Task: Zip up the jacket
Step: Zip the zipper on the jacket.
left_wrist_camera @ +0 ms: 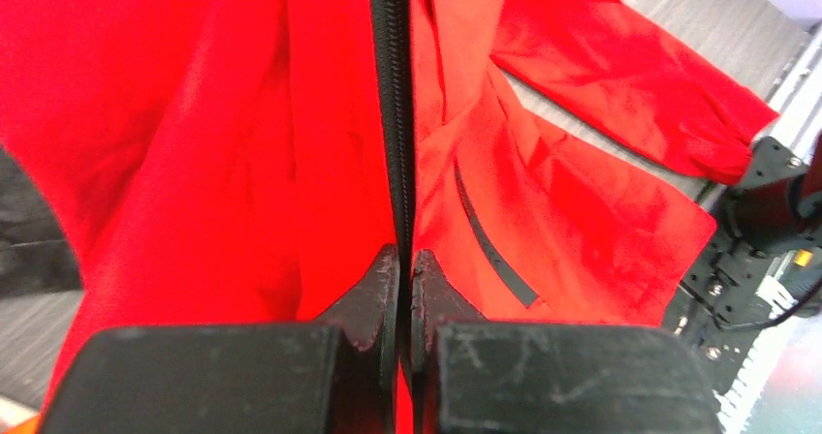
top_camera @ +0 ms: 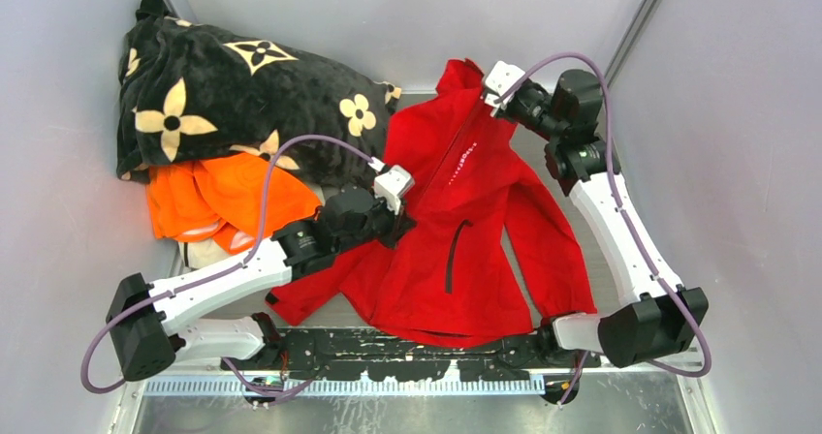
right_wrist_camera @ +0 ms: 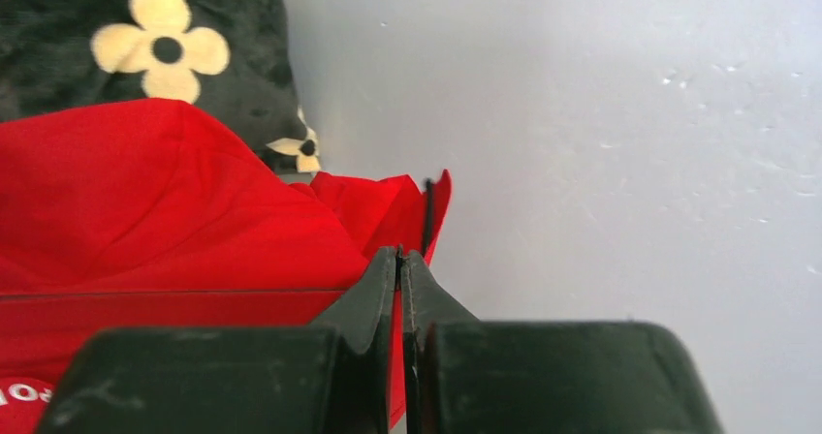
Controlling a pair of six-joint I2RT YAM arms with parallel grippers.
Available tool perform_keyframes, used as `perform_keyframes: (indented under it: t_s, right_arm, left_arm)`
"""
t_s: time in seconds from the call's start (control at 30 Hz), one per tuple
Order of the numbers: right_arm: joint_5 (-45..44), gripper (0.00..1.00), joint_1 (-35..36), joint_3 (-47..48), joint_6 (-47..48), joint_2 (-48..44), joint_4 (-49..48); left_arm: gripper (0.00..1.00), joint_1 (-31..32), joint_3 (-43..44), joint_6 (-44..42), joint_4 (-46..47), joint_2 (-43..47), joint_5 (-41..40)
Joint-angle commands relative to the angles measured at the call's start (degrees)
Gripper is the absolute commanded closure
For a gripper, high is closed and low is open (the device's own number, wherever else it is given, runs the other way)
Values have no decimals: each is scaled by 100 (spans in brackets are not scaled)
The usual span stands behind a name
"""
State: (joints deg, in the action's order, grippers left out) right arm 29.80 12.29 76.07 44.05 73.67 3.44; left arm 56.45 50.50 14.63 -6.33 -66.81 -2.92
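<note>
The red jacket (top_camera: 465, 260) is front-up over the middle of the table, its upper part held up off it, collar toward the back wall. My left gripper (top_camera: 405, 223) sits low on its chest, shut on the black zip (left_wrist_camera: 392, 114). In the left wrist view the jaws (left_wrist_camera: 405, 260) pinch the zip line, which runs straight away from them with both red panels joined. A dark pocket slit (left_wrist_camera: 490, 250) lies just to the right. My right gripper (top_camera: 485, 98) is at the collar, shut on the red top edge (right_wrist_camera: 412, 211) by the zip end.
A black flower-patterned blanket (top_camera: 213, 95) is heaped at the back left, with an orange garment (top_camera: 228, 197) under its front edge. Grey walls close in at the back and both sides. The arm bases and a black rail (top_camera: 407, 347) line the near edge.
</note>
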Motion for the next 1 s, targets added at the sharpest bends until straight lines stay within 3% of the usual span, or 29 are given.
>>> perform_keyframes:
  t_s: [0.0,0.4,0.63,0.97]
  right_arm:
    - [-666,99,-472,852,645,-30,-1284]
    - [-678,99,-1027,1007,1004,227,-1205]
    - [-606,99,-1150,834,978,173,-1046]
    - [-276,99,-1091,-43,662,-172,-706]
  left_arm:
    - [100,-205,82,-398,-1410,182,11]
    - [100,-288,-592,133,-1574,265,907]
    - [100,-279,-1072,615,-1360,575,834]
    - [100,-616,267,394,-1016,127,648]
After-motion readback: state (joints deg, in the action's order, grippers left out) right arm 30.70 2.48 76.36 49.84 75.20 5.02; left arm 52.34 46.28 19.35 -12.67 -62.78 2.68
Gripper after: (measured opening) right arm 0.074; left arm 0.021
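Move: The right hand pinches the zipper near the top; the collar's upper end lies roughly 4 cm ahead and 3 cm to its left, at about its height. The chest lettering is some 10 cm back, 5 cm left and 14 cm lower. From the left hand, pinching the zipper lower down, the collar end is about 23 cm ahead, 12 cm right and 18 cm up; the pocket zipper is about 10 cm right, 6 cm back and 16 cm below. Both grippers keep their pinch on the zipper and draw apart along it. The right swings about 7 cm to the right and a little forward, rising briefly before sinking back, turning some 10 degrees clockwise. The left first eases forward, then pulls down and left roughly 3 cm each, ending slightly back, its fingers tipping down a bit. ##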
